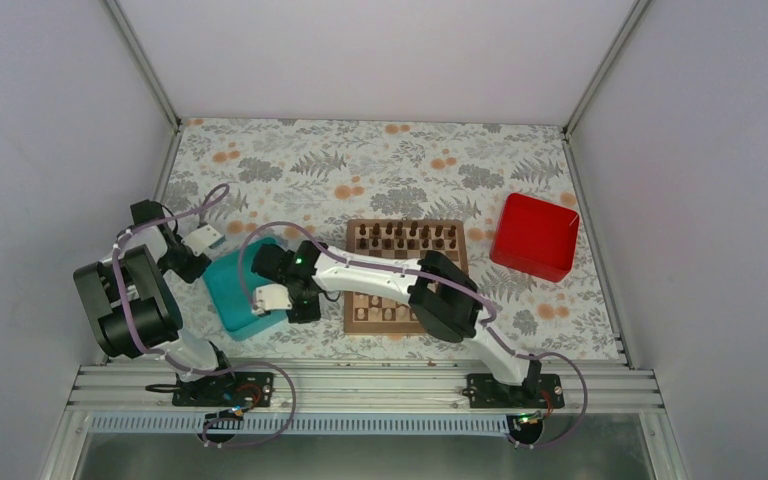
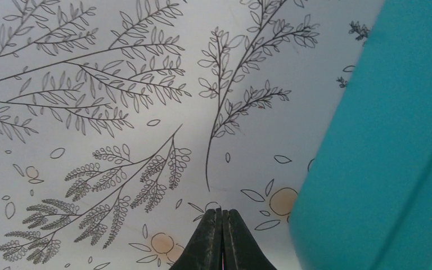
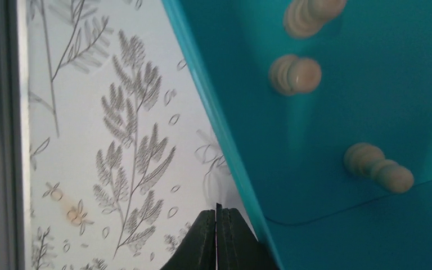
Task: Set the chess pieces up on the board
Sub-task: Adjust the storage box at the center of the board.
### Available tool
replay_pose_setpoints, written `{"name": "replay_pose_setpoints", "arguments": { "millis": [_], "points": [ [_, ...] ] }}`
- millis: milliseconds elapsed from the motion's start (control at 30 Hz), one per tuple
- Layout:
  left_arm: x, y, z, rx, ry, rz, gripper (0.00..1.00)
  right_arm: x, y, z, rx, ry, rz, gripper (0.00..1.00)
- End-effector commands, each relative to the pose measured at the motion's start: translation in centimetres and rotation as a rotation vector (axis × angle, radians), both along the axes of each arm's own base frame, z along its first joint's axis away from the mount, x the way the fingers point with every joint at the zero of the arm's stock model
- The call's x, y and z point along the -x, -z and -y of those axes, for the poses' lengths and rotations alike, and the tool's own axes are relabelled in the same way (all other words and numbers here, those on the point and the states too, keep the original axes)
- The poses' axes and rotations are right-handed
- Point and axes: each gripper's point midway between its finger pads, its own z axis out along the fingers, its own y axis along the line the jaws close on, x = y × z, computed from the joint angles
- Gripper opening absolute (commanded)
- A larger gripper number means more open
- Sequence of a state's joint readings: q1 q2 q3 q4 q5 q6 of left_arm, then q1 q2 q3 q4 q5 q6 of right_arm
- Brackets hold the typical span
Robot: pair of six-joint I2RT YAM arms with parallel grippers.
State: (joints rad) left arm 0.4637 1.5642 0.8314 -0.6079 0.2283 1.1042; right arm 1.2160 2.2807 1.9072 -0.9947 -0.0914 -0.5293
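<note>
The board [image 1: 354, 282] lies mid-table, with dark pieces along its far rows and a few pale chess pieces [image 1: 381, 313] on its near rows; my right forearm covers the middle squares. More pale chess pieces [image 3: 295, 75] lie loose in the teal tray [image 3: 337, 124], which also shows in the top view as the teal tray [image 1: 243, 292]. My right gripper [image 3: 218, 211] is shut with nothing in it, low over the cloth just outside the tray's rim. Left of the tray, my left gripper [image 2: 223, 211] is also shut and holds nothing. The top view shows the left gripper [image 1: 196, 266] and right gripper [image 1: 304, 311] flanking the tray.
A red box [image 1: 533, 236] stands right of the board. The floral cloth [image 1: 360, 165] covers the table, with white walls on three sides. A metal rail [image 1: 360, 385] runs along the near edge. The teal tray wall [image 2: 382, 157] rises close on the left gripper's right.
</note>
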Motion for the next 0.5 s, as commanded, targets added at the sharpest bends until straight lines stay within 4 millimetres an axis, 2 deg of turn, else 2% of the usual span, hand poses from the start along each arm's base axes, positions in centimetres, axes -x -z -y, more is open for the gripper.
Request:
{"name": "replay_pose_setpoints", "arguments": {
  "millis": [0,200,467],
  "points": [
    [0.6,-0.1,0.1,-0.004,0.021,0.001,0.02,-2.8,-1.3,-2.7,-0.091,0.088,0.059,0.04],
    [1.0,0.4,0.2,-0.007,0.026,-0.008,0.02,-7.3,-1.9,-4.1,-0.155,0.178,0.131,0.04],
    [1.9,-0.4,1.2,0.033,0.047,-0.022,0.02,-13.3,-2.1,-4.6,-0.214,0.3,0.191,0.04]
  ]
}}
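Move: The storage box's middle is about 5 cm ahead and 11 cm left of the right hand, roughly at fingertip height; its near side slants past the fingers, which stand by its near-right corner. The three loose white pieces in the box lie about 5 cm ahead and 7 cm left, and the chessboard's middle some 8 cm ahead and 25 cm right. From the left hand the box's middle is about 15 cm right and 5 cm back. With its shut fingertips against the outside of the box's near side by the right corner, the right hand pushes the box, first diagonally forward and left, then almost straight forward and faster, about 9 cm ahead and 3 cm left in all, turning some 10 degrees clockwise. The left hand stays low beside the box's left corner, fingers shut, as a stop. ##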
